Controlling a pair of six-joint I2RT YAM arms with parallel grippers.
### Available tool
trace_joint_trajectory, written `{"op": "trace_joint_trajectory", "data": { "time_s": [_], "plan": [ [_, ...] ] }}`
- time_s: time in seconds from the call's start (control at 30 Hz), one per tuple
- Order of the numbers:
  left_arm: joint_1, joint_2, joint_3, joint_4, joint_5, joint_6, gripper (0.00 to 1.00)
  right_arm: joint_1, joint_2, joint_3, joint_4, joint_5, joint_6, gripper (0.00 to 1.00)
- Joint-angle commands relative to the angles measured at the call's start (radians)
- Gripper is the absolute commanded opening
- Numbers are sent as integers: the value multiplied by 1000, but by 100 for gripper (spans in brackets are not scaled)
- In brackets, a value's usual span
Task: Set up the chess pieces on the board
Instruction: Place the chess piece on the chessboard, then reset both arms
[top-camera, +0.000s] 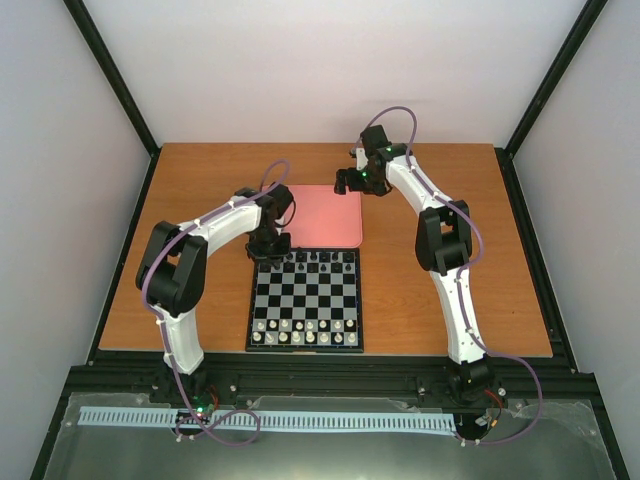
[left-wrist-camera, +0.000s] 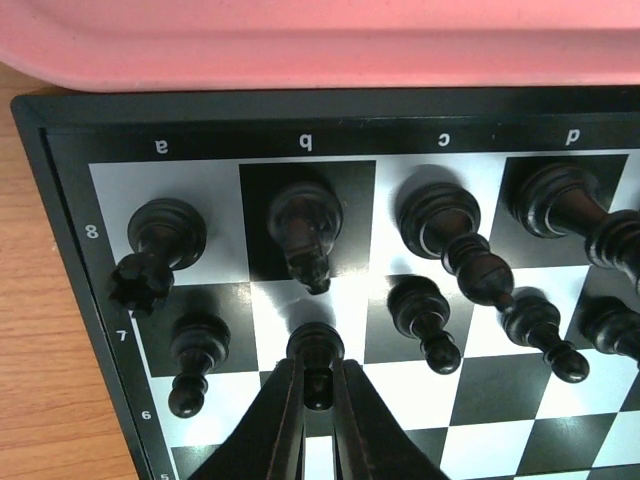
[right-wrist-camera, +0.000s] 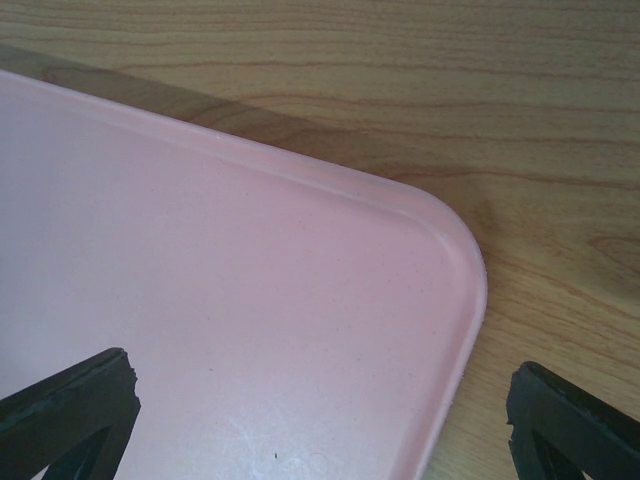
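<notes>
The board lies at mid-table, its far edge against the pink tray. Black chess pieces stand on its two far rows. My left gripper is over the board's far left corner. In the left wrist view it is shut on a black pawn upright over the light b7 square; I cannot tell if the base touches. A rook, knight and bishop stand behind it, with pawns beside it. My right gripper is open and empty above the tray's far right corner.
The pink tray lies behind the board and shows bare in the right wrist view, with my right gripper above it. White pieces fill the board's two near rows. Bare wooden table lies on both sides.
</notes>
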Motion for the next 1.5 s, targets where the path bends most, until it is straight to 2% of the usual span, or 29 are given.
{"op": "trace_joint_trajectory", "data": {
  "time_s": [0.0, 0.1, 0.33, 0.6, 0.87, 1.0, 1.03, 1.1, 1.13, 1.2, 1.47],
  "plan": [
    [-1, -20, -4, -12, -10, -10, 9, 7, -7, -6, 1, -3, -10, 100],
    [-1, -17, -8, -10, -9, -12, 10, 6, -7, -7, 0, -4, -10, 100],
    [-1, -19, -7, -8, -9, -12, 20, 7, -13, -15, 2, -2, -12, 100],
    [-1, -30, 22, -28, -12, -12, 21, 7, -24, -16, 1, -1, -12, 100],
    [1, -58, 102, -94, -41, -6, 27, 9, -53, -15, -1, 6, -5, 100],
    [3, -79, 155, -135, -61, -2, 40, 9, -67, -3, -19, 22, -8, 100],
    [6, -85, 172, -148, -67, -1, 50, 9, -72, -4, -22, 33, -6, 100],
    [19, -95, 210, -166, -73, 5, 85, 9, -81, 5, -31, 35, -3, 100],
    [29, -101, 229, -173, -74, 10, 97, 10, -85, 11, -40, 36, 0, 100],
    [55, -107, 279, -186, -71, 15, 100, 11, -98, 15, -54, 42, -1, 100],
    [192, -101, 491, -212, -121, 55, 100, 15, -162, -21, -128, 142, 16, 100]
  ]
}}
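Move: The left hand's closed fingers still hold the last black pawn by its head on its square, the pawn's middle only about 1 cm below the hand point. A neighbouring pawn stands level with it some 3 cm to the left, another about 3 cm to the right, and the knight about 3 cm straight ahead. The empty pink tray is centred roughly 13 cm ahead and 7 cm right. From the right hand that held pawn lies some 21 cm back and 16 cm left. Staying nearly in place at first, the left hand eases its fingers apart and lets go of the pawn's head. It then rises with gathering speed, about 13 cm, swinging some 8 cm forward beyond the knight and drifting left as the fingers spread wide and their tips tilt forward. Late on, the open, empty right hand lifts about 3 cm by the tray. ##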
